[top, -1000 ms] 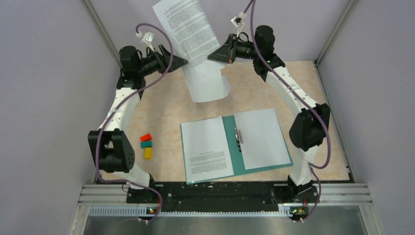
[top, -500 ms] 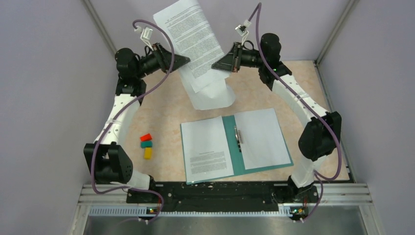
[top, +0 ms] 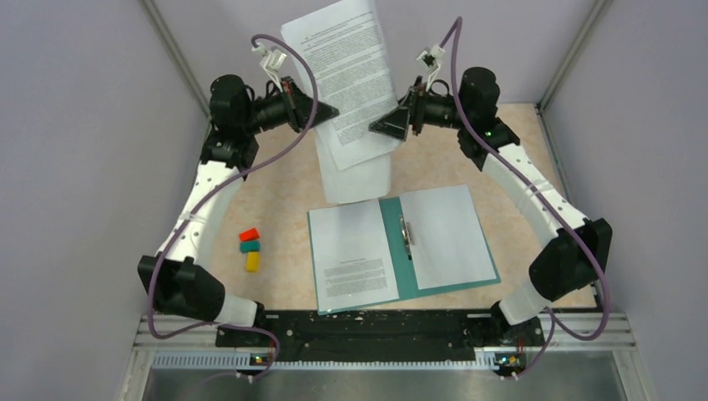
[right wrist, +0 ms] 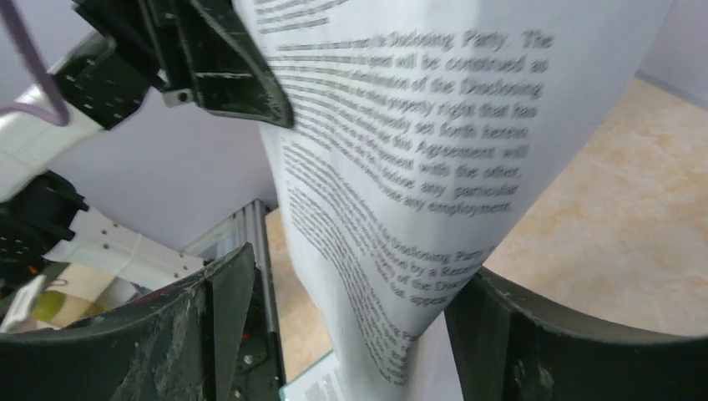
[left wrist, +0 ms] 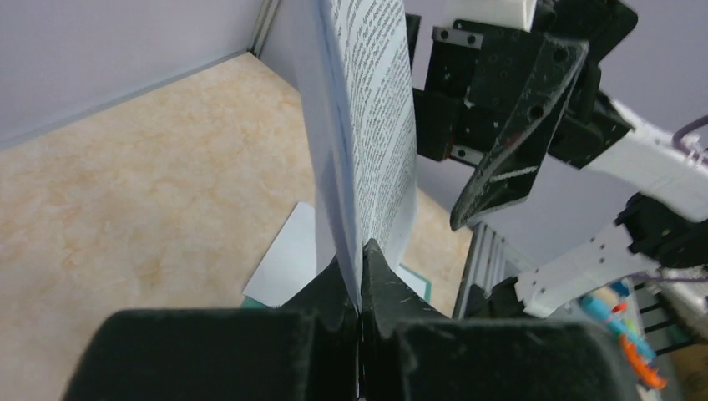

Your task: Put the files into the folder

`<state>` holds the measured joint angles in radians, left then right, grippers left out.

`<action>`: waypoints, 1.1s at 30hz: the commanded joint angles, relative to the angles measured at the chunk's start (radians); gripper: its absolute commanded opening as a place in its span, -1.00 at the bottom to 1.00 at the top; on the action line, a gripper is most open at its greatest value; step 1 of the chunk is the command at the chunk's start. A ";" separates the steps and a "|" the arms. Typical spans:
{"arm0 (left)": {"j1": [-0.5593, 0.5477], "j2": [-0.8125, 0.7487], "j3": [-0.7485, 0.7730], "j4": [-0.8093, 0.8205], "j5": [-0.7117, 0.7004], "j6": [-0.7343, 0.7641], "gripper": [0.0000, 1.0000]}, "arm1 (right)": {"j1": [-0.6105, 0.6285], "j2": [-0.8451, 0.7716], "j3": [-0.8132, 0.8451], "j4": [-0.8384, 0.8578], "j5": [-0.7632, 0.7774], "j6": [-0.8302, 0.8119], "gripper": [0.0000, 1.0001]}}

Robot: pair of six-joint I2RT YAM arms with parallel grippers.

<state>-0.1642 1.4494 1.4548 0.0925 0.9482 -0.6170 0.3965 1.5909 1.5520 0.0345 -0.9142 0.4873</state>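
Note:
My left gripper [top: 330,113] is shut on the left edge of the files [top: 346,75], several white sheets held upright high above the far table. The front sheet is printed, and a blank one [top: 359,171] hangs below it. In the left wrist view the pads [left wrist: 361,251] pinch the sheets [left wrist: 376,109] edge-on. My right gripper [top: 386,127] is open at the sheets' right edge. In its view the printed sheet [right wrist: 401,142] curls between the spread fingers [right wrist: 543,334]. The teal folder [top: 399,267] lies open on the table below, with a sheet on each half and its metal fastener [top: 407,232] showing.
Red, teal and yellow blocks [top: 250,249] lie left of the folder. Grey walls and metal posts close in the sides and back. The arm bases and a black rail [top: 367,330] run along the near edge.
Both grippers and the held sheets have shifted right and a little nearer the folder. The hanging blank sheet now reaches the folder's far edge in the top view.

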 commanded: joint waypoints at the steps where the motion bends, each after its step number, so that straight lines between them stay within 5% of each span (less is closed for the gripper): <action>1: -0.066 -0.152 0.095 -0.282 -0.028 0.334 -1.00 | -0.035 -0.167 -0.070 0.022 0.084 -0.114 0.69; 7: -0.126 -0.256 0.120 -0.431 -0.014 0.509 -1.00 | -0.127 -0.277 -0.206 0.215 0.042 -0.061 0.97; 18: -0.189 -0.315 0.240 -0.662 -0.090 0.727 -1.00 | -0.164 -0.276 -0.275 0.734 -0.218 0.221 0.97; 26: -0.191 -0.292 0.282 -0.686 -0.060 0.720 -1.00 | -0.155 -0.239 -0.263 1.087 -0.329 0.495 0.97; 33: -0.192 -0.266 0.310 -0.664 -0.023 0.696 -1.00 | -0.123 -0.181 -0.178 0.904 -0.312 0.355 0.97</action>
<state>-0.3519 1.1793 1.7187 -0.5987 0.8871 0.0811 0.2604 1.3869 1.3064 1.0031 -1.2209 0.9276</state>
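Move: The left hand has the files pinched; the middle of the sheets stands about 6 cm to its right and some 8 cm left of the half-open right hand, both level. The open folder's middle lies some 18 cm right of the left hand, 14 cm back and 42 cm below; its left page stack is only about 3 cm right of that hand and 15 cm back, its right page about 30 cm right and 11 cm back, both just as low. The left hand keeps its pinch on the files and draws them back about 14 cm from the far side until they hang nearer over the folder, rising some 6 cm and tipping back about 30 degrees, then all but stops. The right hand, already letting go, opens its fingers fully and pulls off the sheets to the right by some 7 cm, then swings back and up to follow them, rolling back alongside, its open fingers ending facing the sheets' right edge. ##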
